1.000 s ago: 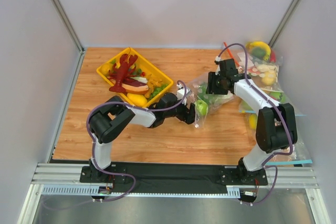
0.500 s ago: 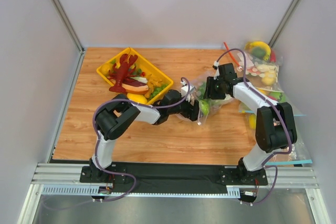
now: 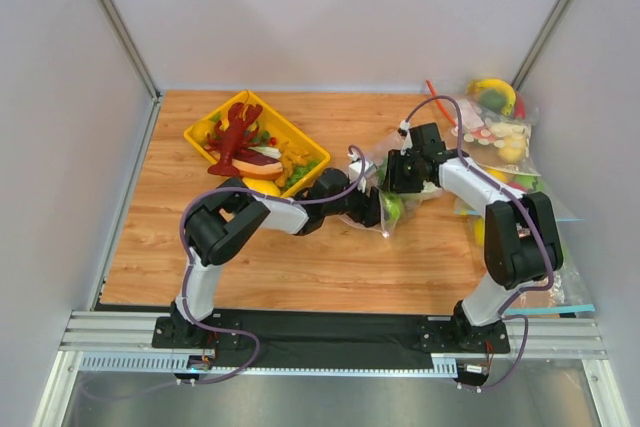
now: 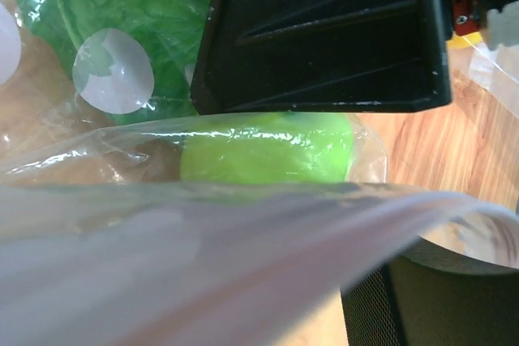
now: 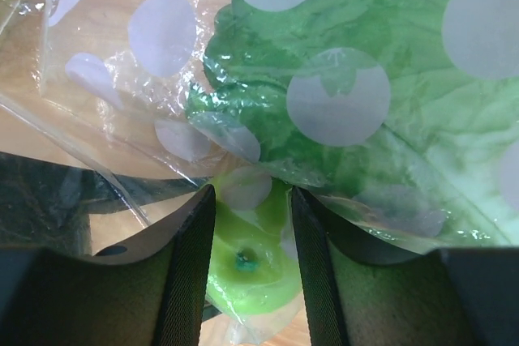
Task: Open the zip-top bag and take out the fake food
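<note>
The clear zip-top bag (image 3: pixel 372 161) lies crumpled at the table's middle. Inside it are the green-and-white lettuce (image 5: pixel 389 79) and the small green fruit (image 3: pixel 392 209). My right gripper (image 3: pixel 397 181) bears down on the bag from the right. Its fingers stand slightly apart just behind the fruit (image 5: pixel 251 273), with bag film in the gap. My left gripper (image 3: pixel 378 204) is at the bag's left end. Blurred bag film (image 4: pixel 203 265) hides all of it but one finger (image 4: pixel 430 297), just short of the fruit (image 4: pixel 268 147). The red lobster (image 3: pixel 235 137) lies in the yellow tray (image 3: pixel 300 139).
The yellow tray at the back left also holds a toy hot dog and yellow pieces. A heap of other clear bags with toy food (image 3: pixel 500 142) is piled along the right wall. A yellow banana (image 3: pixel 495 93) sits at the back right.
My left gripper has pushed right, into the bag's end. My right gripper has shifted down-left toward the green fruit. The bag has bunched up between them.
</note>
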Controlling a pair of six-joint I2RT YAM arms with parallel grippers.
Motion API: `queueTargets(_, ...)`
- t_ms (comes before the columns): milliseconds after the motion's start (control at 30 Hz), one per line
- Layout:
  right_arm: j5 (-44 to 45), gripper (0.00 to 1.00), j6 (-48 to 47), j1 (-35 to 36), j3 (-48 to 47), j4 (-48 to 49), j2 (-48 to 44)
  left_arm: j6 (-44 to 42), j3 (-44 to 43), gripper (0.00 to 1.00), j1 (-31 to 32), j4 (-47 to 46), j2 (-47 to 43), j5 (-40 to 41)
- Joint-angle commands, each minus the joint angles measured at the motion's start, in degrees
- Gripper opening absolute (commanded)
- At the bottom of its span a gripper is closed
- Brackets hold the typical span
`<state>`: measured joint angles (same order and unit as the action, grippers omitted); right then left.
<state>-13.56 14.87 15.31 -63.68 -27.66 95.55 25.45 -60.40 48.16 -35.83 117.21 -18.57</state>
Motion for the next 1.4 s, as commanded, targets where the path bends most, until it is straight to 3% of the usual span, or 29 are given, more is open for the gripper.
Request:
queueTargets(0,0.0,0.44,-0.2,0.4,-0.2,0.2,1.2,-1.8,1.1,0.3,-0.9,-1.3,-2.2,-1.6)
queueTargets(267,1.3,0.43,-0.7,-0.3,-1.5,-0.4,2.5,-3.3,12.1,0.12,-3.9,-1.0,-11.2,-2.2)
queueTargets(467,2.0,0.43,-1.0,-1.5,-2.0,-0.6,3.2,-6.3,14.9,0.12,-3.8,6.6,-17.6,-2.6)
queueTargets(933,2.4,0.44,-1.1,-2.3,-1.7,-0.6,2.5,-11.7,17.2,0.12,-6.5,25.4,-30.4,5.5)
queueTargets(1367,1.2,0.44,-0.8,-2.3,-1.5,-0.3,2.1,-11.0,14.1,0.13,-17.7,46.9,-50.1,20.1)
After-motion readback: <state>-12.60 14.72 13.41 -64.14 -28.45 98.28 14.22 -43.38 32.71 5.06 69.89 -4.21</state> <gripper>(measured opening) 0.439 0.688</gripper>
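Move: Inside the zip-top bag's mouth, the left hand already grips the green apple; the yellow tray's middle lies about 29 cm to its left, 14 cm ahead and 2 cm lower. In the tray's near side the yellow mango sits some 28 cm left and 5 cm ahead; the lettuce in the bag is about 6 cm ahead and 5 cm right. From the right hand, the apple is roughly 4 cm back, 2 cm left and 3 cm below. Drawing the green apple leftwards out of the bag mouth, the left hand keeps its grip and travels about 23 cm towards the yellow tray, first almost level and slightly back, then faster and climbing some 8 cm. Its fingers tip steeper and swing roughly 20 degrees counter-clockwise. The right hand, fingers part open, settles about 1.5 cm down and right onto the bag beside the lettuce. ##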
